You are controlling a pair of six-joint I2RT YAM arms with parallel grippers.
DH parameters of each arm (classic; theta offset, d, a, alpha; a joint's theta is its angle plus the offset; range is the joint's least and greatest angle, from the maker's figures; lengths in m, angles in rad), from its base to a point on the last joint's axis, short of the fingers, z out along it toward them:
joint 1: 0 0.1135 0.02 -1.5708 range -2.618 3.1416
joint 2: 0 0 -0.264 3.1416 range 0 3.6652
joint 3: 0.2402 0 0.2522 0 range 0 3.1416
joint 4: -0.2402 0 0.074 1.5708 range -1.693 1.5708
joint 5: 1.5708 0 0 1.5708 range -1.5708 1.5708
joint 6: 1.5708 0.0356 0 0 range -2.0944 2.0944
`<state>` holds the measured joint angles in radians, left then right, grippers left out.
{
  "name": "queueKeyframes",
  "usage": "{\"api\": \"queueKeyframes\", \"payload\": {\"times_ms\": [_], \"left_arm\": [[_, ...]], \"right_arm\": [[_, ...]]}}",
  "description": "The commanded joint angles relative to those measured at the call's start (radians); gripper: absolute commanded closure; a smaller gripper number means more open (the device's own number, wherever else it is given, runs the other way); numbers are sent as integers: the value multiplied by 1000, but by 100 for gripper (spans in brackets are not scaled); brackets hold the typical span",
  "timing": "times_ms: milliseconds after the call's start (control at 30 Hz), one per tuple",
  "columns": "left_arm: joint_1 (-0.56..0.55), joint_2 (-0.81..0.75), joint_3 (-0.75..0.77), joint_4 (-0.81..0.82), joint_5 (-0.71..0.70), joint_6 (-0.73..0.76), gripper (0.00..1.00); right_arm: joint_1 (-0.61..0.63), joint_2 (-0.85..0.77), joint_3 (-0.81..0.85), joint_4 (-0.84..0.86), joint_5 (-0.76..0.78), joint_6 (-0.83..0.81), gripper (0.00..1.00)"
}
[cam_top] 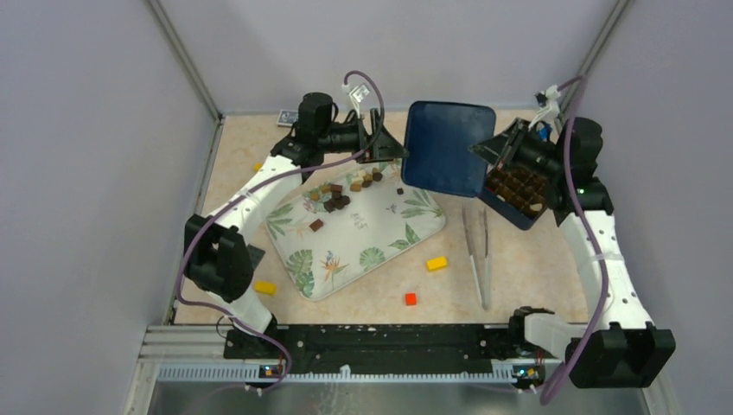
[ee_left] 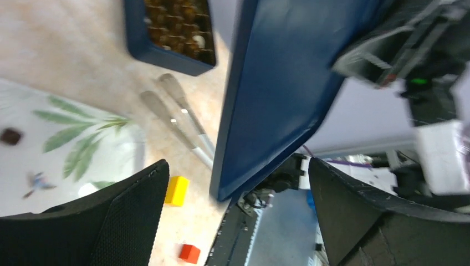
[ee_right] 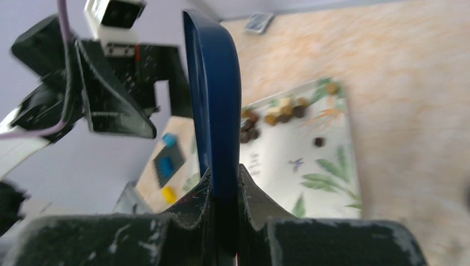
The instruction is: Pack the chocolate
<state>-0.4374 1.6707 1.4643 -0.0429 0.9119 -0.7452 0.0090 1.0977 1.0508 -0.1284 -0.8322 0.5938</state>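
Small brown and cream chocolate (cam_top: 341,194) pieces lie in a cluster at the far end of the leaf-print tray (cam_top: 380,229). More chocolate fills the open blue box (cam_top: 519,192) on the right, also seen in the left wrist view as the blue box (ee_left: 166,30). A blue lid (cam_top: 445,147) hangs tilted in the air between the arms. My right gripper (ee_right: 224,172) is shut on the edge of the lid (ee_right: 213,94). My left gripper (ee_left: 238,162) stands open, its fingers wide on either side of the lid (ee_left: 282,83) without touching it.
Metal tweezers (cam_top: 477,251) lie on the table right of the tray. A yellow brick (cam_top: 436,263) and a red brick (cam_top: 410,299) sit near the tray's front edge, and another yellow brick (cam_top: 264,287) lies at its left. Walls close in both sides.
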Motion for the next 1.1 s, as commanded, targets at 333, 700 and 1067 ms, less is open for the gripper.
{"api": "queueKeyframes", "payload": {"times_ms": [333, 700, 1067], "left_arm": [[117, -316, -141, -318, -351, 286, 1], [118, -395, -272, -429, -315, 390, 1], [125, -424, -323, -454, -305, 411, 1]], "right_arm": [[-1, 267, 626, -606, 1287, -618, 100], [141, 379, 244, 219, 1648, -1457, 100], [150, 475, 173, 249, 1542, -1667, 100]]}}
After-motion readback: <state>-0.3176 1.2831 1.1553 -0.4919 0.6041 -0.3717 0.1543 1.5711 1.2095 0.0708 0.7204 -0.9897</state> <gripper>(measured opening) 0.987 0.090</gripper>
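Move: The open chocolate box lies about 18 cm ahead of the right hand, 20 cm to its right and 33 cm below. The pair of tongs lies with its middle 7 cm back and 4 cm right of that hand, the tray centred some 3 cm ahead and 32 cm left, both about 34 cm below. From the left hand the box is about 16 cm ahead, 39 cm right and 32 cm below. The dark blue lid, still pinched by its rim in the right hand, is swung some 22 cm right and 14 cm forward towards the box, rising a little and then sinking, while the wrist rolls far over, left side down, and turns clockwise. The left hand, already open, backs off leftward from the lid, then sinks and draws back over the tray. ##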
